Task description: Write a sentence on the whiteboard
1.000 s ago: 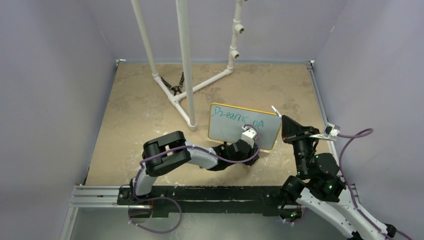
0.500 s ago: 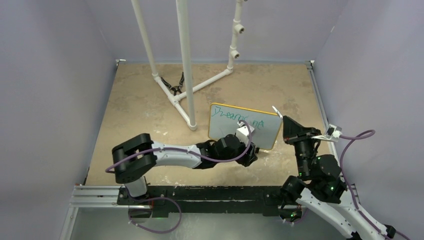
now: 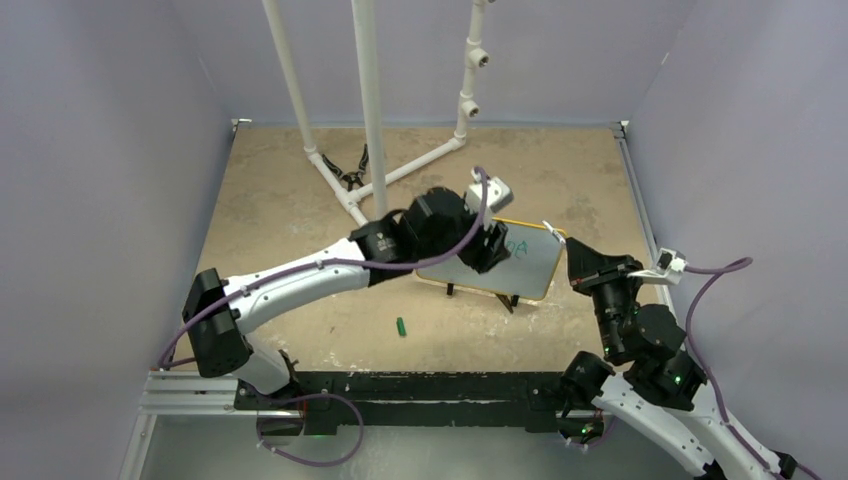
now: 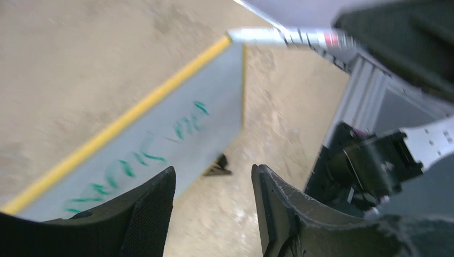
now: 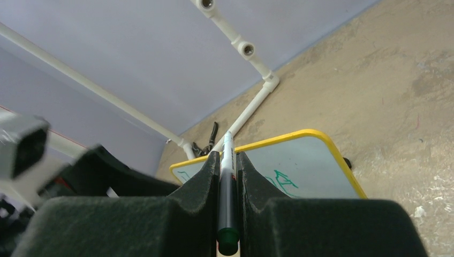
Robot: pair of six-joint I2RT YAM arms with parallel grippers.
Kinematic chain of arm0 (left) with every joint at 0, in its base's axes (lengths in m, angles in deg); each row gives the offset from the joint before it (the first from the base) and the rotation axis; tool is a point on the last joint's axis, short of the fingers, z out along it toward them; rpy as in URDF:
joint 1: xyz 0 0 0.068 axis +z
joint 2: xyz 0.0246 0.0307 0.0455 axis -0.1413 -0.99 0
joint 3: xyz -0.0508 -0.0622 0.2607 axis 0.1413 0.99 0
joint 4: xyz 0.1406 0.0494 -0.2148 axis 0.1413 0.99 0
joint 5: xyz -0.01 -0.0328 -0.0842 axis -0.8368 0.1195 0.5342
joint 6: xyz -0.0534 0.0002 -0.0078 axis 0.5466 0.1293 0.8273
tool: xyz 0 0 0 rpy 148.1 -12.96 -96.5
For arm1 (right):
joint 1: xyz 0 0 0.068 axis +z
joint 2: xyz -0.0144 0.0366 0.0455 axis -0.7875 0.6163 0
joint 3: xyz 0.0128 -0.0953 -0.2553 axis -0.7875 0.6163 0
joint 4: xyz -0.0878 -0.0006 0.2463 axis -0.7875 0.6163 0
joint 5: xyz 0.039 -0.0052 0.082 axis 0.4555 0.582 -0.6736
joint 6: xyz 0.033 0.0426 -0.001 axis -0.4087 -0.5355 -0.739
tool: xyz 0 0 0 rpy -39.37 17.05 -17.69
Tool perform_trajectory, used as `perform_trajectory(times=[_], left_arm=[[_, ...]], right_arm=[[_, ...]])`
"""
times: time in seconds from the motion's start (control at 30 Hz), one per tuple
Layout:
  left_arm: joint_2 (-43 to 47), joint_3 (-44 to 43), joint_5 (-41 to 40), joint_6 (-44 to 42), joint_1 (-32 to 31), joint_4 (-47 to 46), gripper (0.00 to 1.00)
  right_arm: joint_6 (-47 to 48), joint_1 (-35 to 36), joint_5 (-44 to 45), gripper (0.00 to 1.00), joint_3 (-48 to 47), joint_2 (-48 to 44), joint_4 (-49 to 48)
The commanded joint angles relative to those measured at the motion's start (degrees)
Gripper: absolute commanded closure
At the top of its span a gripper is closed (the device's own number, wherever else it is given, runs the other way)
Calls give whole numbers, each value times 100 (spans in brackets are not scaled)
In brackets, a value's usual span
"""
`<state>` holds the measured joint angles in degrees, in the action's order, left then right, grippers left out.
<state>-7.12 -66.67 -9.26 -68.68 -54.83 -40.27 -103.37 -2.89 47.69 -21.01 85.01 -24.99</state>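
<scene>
The whiteboard (image 3: pixel 535 265) stands tilted on small black feet, right of the table's middle, its yellow rim showing. Green lettering of the sentence (image 4: pixel 134 160) runs along its top; the left end is hidden in the top view by my left arm. My left gripper (image 3: pixel 490 248) hovers over the board's upper left part, open and empty (image 4: pixel 213 174). At the board's right edge, my right gripper (image 3: pixel 578 255) is shut on a marker (image 5: pixel 227 182) whose white tip points up past the board (image 5: pixel 305 166).
A white pipe frame (image 3: pixel 370 130) rises behind the board, with a black clip at its foot. A small green piece (image 3: pixel 401 327) lies on the table in front of the board. Purple walls close in three sides.
My left arm has swung up and back from the board's front to above its upper left, and its jaws have opened. The small green piece now shows on the table. The right arm has barely moved.
</scene>
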Motion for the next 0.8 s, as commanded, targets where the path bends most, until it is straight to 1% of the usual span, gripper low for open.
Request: perform_trajectory(times=[0.0, 0.07, 0.2, 0.3, 0.43, 0.57, 0.63, 0.77], left_arm=[[180, -943, 329, -780, 512, 737, 45], [11, -1351, 633, -984, 747, 871, 45], [-511, -2033, 1594, -1092, 1311, 945, 44], [-946, -2570, 2037, -1327, 1435, 1273, 44], [-1387, -2978, 2736, -1785, 1477, 1577, 44], [-1764, -3260, 2833, -2207, 1473, 1913, 44], [-1924, -3389, 2864, -2400, 1479, 2081, 44], [-2120, -3508, 2919, -2546, 1479, 2100, 44]], right_arm=[[-371, -10, -19, 100, -131, -6, 344], [-442, -10, -54, 100, -110, 18, 417], [-707, -10, 198, 100, -235, 244, 876], [-695, -10, 202, 100, -300, 475, 1011], [-549, -10, 52, 100, -263, 953, 883], [-662, -10, -36, 100, -359, 1322, 1034], [-660, -10, -69, 100, -347, 1295, 1023], [-664, -10, -100, 100, -362, 1195, 1020]])
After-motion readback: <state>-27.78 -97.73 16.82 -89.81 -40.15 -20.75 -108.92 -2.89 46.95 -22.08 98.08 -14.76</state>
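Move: The whiteboard's middle lies some 6 cm ahead of the right hand, 14 cm to its left and 15 cm lower; the last green letters are about 7 cm ahead, 8 cm left and 8 cm below it. The marker cap is on the table, 3 cm back, 32 cm left and 30 cm below. From the left hand, the whiteboard's middle is about 6 cm ahead, 2 cm right and 9 cm below. Right hand lowers its marker about 7 cm onto the last letters; left rises 10 cm going forward, then sinks. ##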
